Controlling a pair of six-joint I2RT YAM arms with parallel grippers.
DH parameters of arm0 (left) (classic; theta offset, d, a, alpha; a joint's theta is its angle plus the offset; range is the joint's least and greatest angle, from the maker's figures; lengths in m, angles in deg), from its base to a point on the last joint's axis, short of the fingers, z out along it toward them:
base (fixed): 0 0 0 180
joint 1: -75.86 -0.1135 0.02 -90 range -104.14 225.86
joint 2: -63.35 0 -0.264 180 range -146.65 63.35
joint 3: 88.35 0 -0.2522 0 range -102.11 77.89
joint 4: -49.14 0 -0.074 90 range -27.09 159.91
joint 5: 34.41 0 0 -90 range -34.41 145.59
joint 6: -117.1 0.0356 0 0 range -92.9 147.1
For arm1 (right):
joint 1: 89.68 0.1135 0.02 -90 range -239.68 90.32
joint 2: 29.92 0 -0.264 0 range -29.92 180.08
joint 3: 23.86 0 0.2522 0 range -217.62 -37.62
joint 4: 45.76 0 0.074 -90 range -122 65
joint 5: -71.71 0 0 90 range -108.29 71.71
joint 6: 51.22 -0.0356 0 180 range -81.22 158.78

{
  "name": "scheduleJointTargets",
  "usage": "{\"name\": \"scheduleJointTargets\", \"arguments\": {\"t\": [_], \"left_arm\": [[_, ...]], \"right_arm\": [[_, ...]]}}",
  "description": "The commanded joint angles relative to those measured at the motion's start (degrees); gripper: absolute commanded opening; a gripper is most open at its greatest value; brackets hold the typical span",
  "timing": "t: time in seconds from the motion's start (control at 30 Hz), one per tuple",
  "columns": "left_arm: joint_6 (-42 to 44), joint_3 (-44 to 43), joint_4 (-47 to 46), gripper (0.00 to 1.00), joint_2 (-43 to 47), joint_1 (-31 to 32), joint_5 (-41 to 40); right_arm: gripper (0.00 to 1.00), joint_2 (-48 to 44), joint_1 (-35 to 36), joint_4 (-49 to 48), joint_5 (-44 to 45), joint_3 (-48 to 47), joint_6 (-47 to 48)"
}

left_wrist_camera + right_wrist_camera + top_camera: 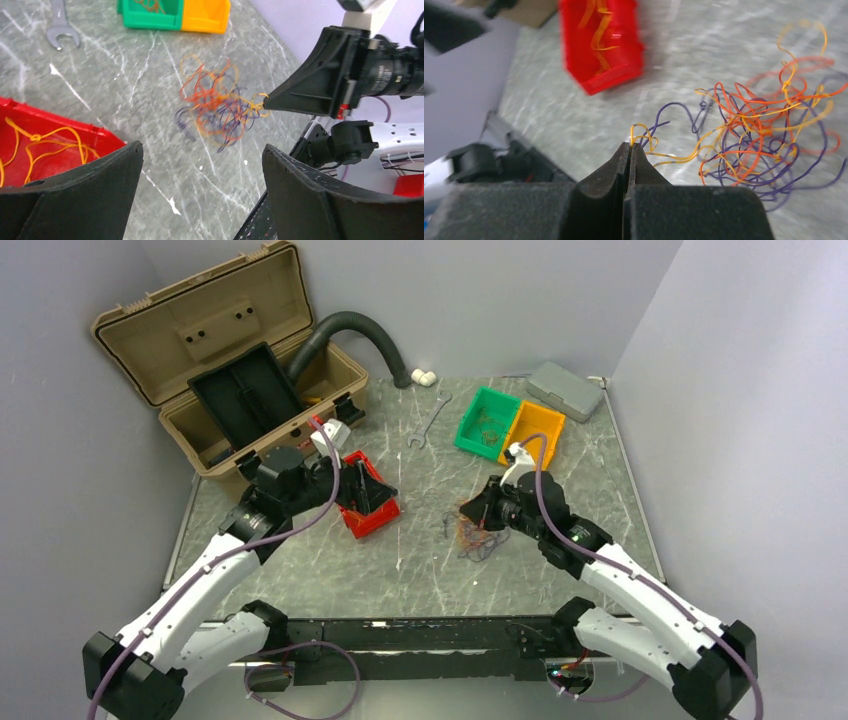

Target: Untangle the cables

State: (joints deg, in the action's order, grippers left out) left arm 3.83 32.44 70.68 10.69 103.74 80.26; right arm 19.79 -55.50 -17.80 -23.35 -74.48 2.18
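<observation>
The cables (478, 536) hang as a palm-sized tangle of orange, yellow, red and dark purple wires above the marble table, mid-right. My right gripper (631, 146) is shut, and its tips pinch a yellow cable (684, 158) at the left edge of the tangle (764, 145). The left wrist view shows that gripper (265, 102) touching the right side of the tangle (220, 107). My left gripper (200, 147) is open and holds nothing. It hovers beside the red bin (65, 121), well short of the tangle. A yellow-orange cable (40, 145) lies inside that bin.
A green bin (487, 425) with wires and an orange-yellow bin (540, 430) stand at the back. A wrench (428, 425) lies left of them. An open tan toolbox (230, 370) with a dark hose (360, 330) fills the back left. A grey case (565, 390) sits back right.
</observation>
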Motion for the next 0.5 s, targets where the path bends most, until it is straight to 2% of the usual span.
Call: {"name": "scheduleJointTargets", "arguments": {"t": [0.0, 0.2, 0.47], "left_arm": [[-0.97, -1.12, -6.74, 0.91, -1.61, 1.38, 3.30], [-0.36, -3.55, -8.77, 0.92, -6.76, 5.24, 1.97], [0.91, -4.27, -13.14, 0.94, -13.60, 9.29, 0.14]], "right_arm": [[0.00, -1.20, 4.66, -3.00, -0.11, -7.91, 1.04], [0.00, -5.42, 4.55, 1.55, 8.97, -6.19, 1.64], [0.00, -6.47, 4.58, 2.86, 10.53, -2.37, 1.80]]}}
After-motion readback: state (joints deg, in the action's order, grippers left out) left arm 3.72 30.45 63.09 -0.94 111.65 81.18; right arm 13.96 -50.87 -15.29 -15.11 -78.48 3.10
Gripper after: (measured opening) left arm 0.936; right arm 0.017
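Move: The cable tangle lies about 18 cm to the right of the open left hand, some 3 cm ahead and 16 cm below; the red bin is about 4 cm ahead and 5 cm left of that hand, 15 cm down. From the closed right hand, already holding a yellow cable end, the tangle's middle is roughly 2 cm ahead, 3 cm to the right and 8 cm down, with the green bin some 25 cm ahead and 6 cm right. The right hand keeps its pinch on the yellow end and lifts it over the table by about 7 cm, swaying some 2 cm left and then back to the right while its fingers tip up nearly 10 degrees, and finally sinks about 2 cm. Meanwhile the left hand, fingers still wide open, moves about 6 cm to the right from beside the red bin towards the tangle, sinking a little and turning some 10 degrees clockwise, without touching the cables yet. ##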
